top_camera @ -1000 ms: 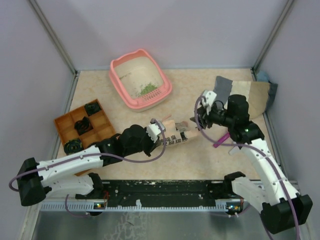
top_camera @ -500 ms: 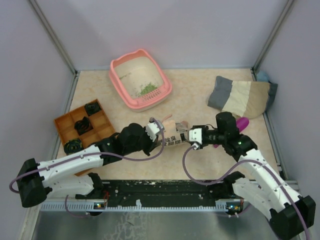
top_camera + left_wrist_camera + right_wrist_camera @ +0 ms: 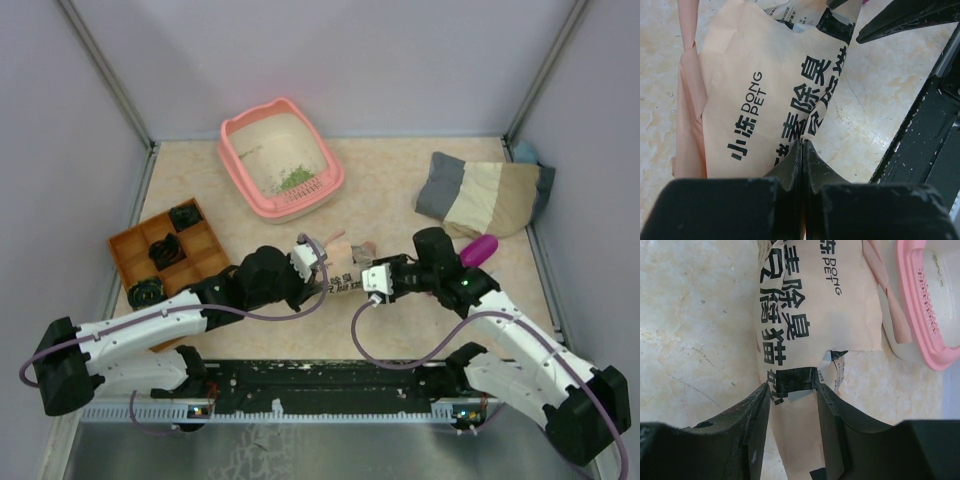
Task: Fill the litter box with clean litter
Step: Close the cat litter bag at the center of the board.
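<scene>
The salmon-pink litter box (image 3: 237, 150) stands at the back left, with a small patch of green clean litter (image 3: 293, 180) inside it. A beige printed paper bag (image 3: 347, 277) lies in the middle of the table between both arms. My left gripper (image 3: 322, 277) is shut on the bag's edge (image 3: 765, 100), with its jaws pressed together (image 3: 803, 146). My right gripper (image 3: 368, 278) is on the bag's taped end (image 3: 805, 305). Its fingers (image 3: 756, 410) are still open on both sides of the narrow neck. The box rim (image 3: 920, 300) shows at the right of the right wrist view.
An orange compartmented tray (image 3: 128, 243) with black parts sits at the left. A grey and beige cushion (image 3: 480, 195) lies at the back right, with a magenta scoop (image 3: 478, 250) just in front of it. A black rail (image 3: 330, 375) runs along the near edge.
My right arm has swung down and leftward from in front of the cushion, and its jaws now sit on the bag's taped end. The left arm and the bag have stayed put.
</scene>
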`<state>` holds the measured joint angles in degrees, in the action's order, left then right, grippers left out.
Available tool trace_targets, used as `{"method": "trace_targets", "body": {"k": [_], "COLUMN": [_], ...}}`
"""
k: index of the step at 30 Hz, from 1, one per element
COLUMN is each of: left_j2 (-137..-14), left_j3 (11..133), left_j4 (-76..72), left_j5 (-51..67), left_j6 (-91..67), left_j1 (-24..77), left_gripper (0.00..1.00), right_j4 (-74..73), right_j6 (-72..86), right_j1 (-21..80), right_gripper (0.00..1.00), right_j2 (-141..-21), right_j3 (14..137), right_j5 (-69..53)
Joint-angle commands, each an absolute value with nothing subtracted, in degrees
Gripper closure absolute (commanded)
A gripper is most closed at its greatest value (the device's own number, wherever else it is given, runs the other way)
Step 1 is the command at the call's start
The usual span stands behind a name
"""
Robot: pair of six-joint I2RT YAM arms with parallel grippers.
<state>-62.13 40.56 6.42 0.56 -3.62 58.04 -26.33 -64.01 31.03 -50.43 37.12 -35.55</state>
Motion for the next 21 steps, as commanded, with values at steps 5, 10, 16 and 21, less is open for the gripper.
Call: {"method": "trace_targets", "body": {"k": [5,10,16,21], "left_j2": [-59.92,-59.37,-58.21,-56.50], "left_j3": [41.71,41.73,40.97,41.25], "left_j4": [-3.60,-3.33,-3.78,-2.52], "left_j5": [1.23,1.76,2.84,4.95], "left_j6": [-5.06,-5.96,-7.35,-8.55], "left_j1": [56.87,55.94,54.84,52.63], "left_gripper": [1.00,1.00,1.00,1.00], "right_j4": [-22.53,-22.30,-20.08,-21.98], "right_j6": [-65.92,-66.28,-64.55,-63.15], "right_j1": [33.00,34.35,35.48,35.51], "right_gripper": [0.58,0.59,1.00,1.00], "right_j2": [-53.17,-54.32,-52.96,-51.69], "right_j3": [35.70,34.73,34.65,39.25], "right_j5": [-32.54,-29.16,-24.52,-25.03]}}
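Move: The black-patched near edge of the litter bag's mouth lies some 3 cm below the right hand and about 1 cm ahead, between its half-open fingers. From that hand, the edge's other end, still pinched by the left hand, is about 17 cm left and roughly level; the purple scoop lies some 24 cm right and 9 ahead, the litter box 26 left and 32 ahead. The black patch is about 17 cm right of the left hand, 1 ahead. The right hand sinks about 3 cm, then pinches the bag's black-patched near edge; the left keeps its pinch. ##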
